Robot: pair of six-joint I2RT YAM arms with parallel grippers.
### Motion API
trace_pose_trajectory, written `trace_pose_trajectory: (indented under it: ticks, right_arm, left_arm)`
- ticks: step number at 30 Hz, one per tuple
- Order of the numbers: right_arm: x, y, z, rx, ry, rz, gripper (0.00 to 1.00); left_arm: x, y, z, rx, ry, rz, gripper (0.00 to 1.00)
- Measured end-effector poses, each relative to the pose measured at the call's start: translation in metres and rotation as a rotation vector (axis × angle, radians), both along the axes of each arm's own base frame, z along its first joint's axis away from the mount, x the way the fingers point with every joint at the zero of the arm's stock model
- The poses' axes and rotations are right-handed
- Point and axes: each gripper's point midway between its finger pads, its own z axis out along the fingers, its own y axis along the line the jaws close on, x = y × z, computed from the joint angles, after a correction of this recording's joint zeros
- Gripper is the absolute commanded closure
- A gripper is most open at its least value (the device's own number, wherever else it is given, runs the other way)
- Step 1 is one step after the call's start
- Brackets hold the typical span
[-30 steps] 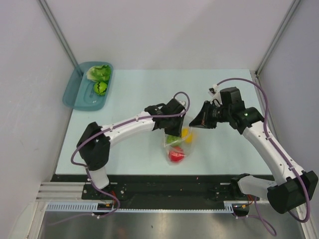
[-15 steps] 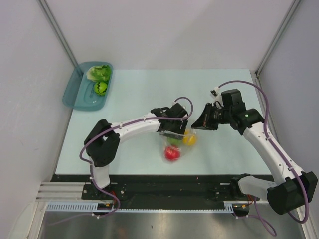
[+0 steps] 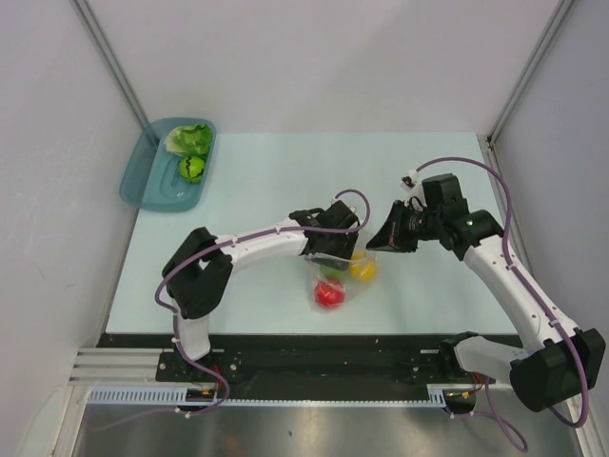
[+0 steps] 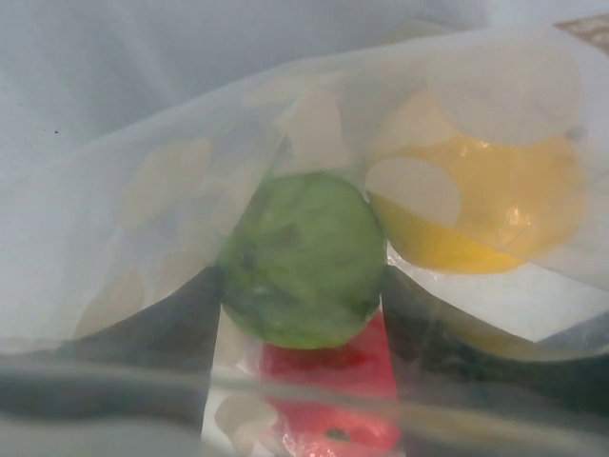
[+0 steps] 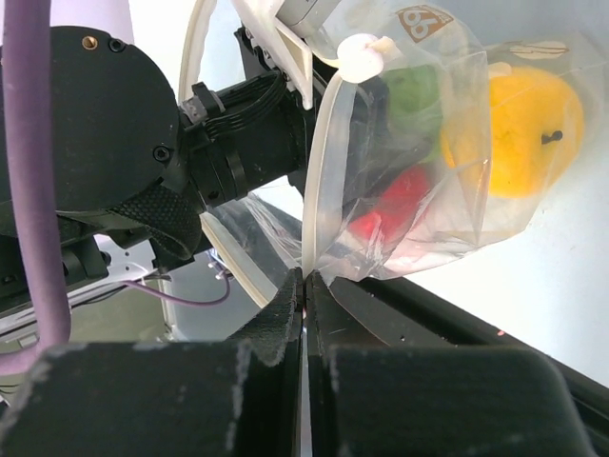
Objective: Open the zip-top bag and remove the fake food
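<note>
The zip-top bag [image 3: 341, 282] is clear with white dots and lies at the table's front middle. It holds a round green piece [image 3: 330, 271], a yellow fruit [image 3: 362, 268] and a red piece [image 3: 329, 293]. My left gripper [image 3: 333, 249] points down into the bag's mouth. In the left wrist view its dark fingers [image 4: 143, 328] stand apart under the film [image 4: 171, 190], with the green piece [image 4: 300, 257] between them, the yellow fruit [image 4: 485, 209] to its right and the red piece [image 4: 328, 390] below. My right gripper [image 5: 304, 276] is shut on the bag's zip strip [image 5: 319, 181].
A teal tray [image 3: 152, 186] at the back left holds a lettuce leaf [image 3: 190, 140] and a green ball [image 3: 191, 168]. White walls stand close on both sides of the table. The right gripper [image 3: 373, 240] hovers just right of the bag.
My left gripper has moved down and nearer, into the bag. The bag and its foods have shifted only a little. The right gripper has barely moved.
</note>
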Motion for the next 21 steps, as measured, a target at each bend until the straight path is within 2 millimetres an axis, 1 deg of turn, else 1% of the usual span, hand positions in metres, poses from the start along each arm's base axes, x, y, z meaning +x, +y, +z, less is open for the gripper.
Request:
trace_pose_trajectory:
  ticks: [1, 5, 6, 7, 10, 17, 18, 21]
  right_arm:
    - [0.0, 0.0, 0.0, -0.002, -0.004, 0.002, 1.0]
    - [-0.002, -0.004, -0.001, -0.021, -0.019, 0.006, 1.0]
    - [-0.003, -0.005, -0.002, -0.029, -0.022, 0.007, 1.0]
    - [-0.004, -0.007, -0.003, -0.037, -0.026, 0.007, 1.0]
    - [-0.006, -0.011, -0.007, -0.062, -0.027, 0.006, 1.0]
    - [-0.005, -0.016, -0.012, -0.095, -0.038, 0.005, 1.0]
    - [-0.005, -0.016, -0.012, -0.097, -0.039, 0.005, 1.0]
    - [-0.005, -0.017, -0.013, -0.107, -0.045, 0.007, 1.0]
  left_arm:
    - [0.0, 0.0, 0.001, -0.003, -0.001, -0.003, 0.77]
    - [-0.004, 0.0, 0.005, -0.018, 0.002, -0.028, 0.86]
    - [-0.005, -0.001, 0.008, -0.027, 0.001, -0.039, 0.88]
    - [-0.007, -0.002, 0.013, -0.039, -0.001, -0.052, 0.94]
    - [-0.009, -0.006, 0.031, -0.082, -0.019, -0.083, 1.0]
    - [-0.014, -0.016, 0.077, -0.203, -0.085, -0.163, 1.0]
    - [-0.014, -0.018, 0.086, -0.235, -0.106, -0.179, 1.0]
    - [-0.019, -0.021, 0.105, -0.3, -0.144, -0.217, 1.0]
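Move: The left gripper, deep in the zip-top bag, already has the green fake food between its fingers, its middle about 1 cm below the hand point. The bag's open mouth is some 10 cm above and 2 cm to the right, no farther out. The yellow pepper sits about 7 cm right and 1 cm ahead; the red pepper is 5 cm back and 1 cm left. From the right gripper, the green piece is roughly 8 cm left, 1 cm ahead and 15 cm below. Lift the left gripper about 10 cm, slowly at first, up from between the yellow and red peppers towards the bag's mouth, keeping the green piece pinched and drifting slightly back and right. Swing its fingertips some 20 degrees out to the right as it rises. Keep the right fingers shut on the bag's rim and ease them about 2 cm right and slightly down. ##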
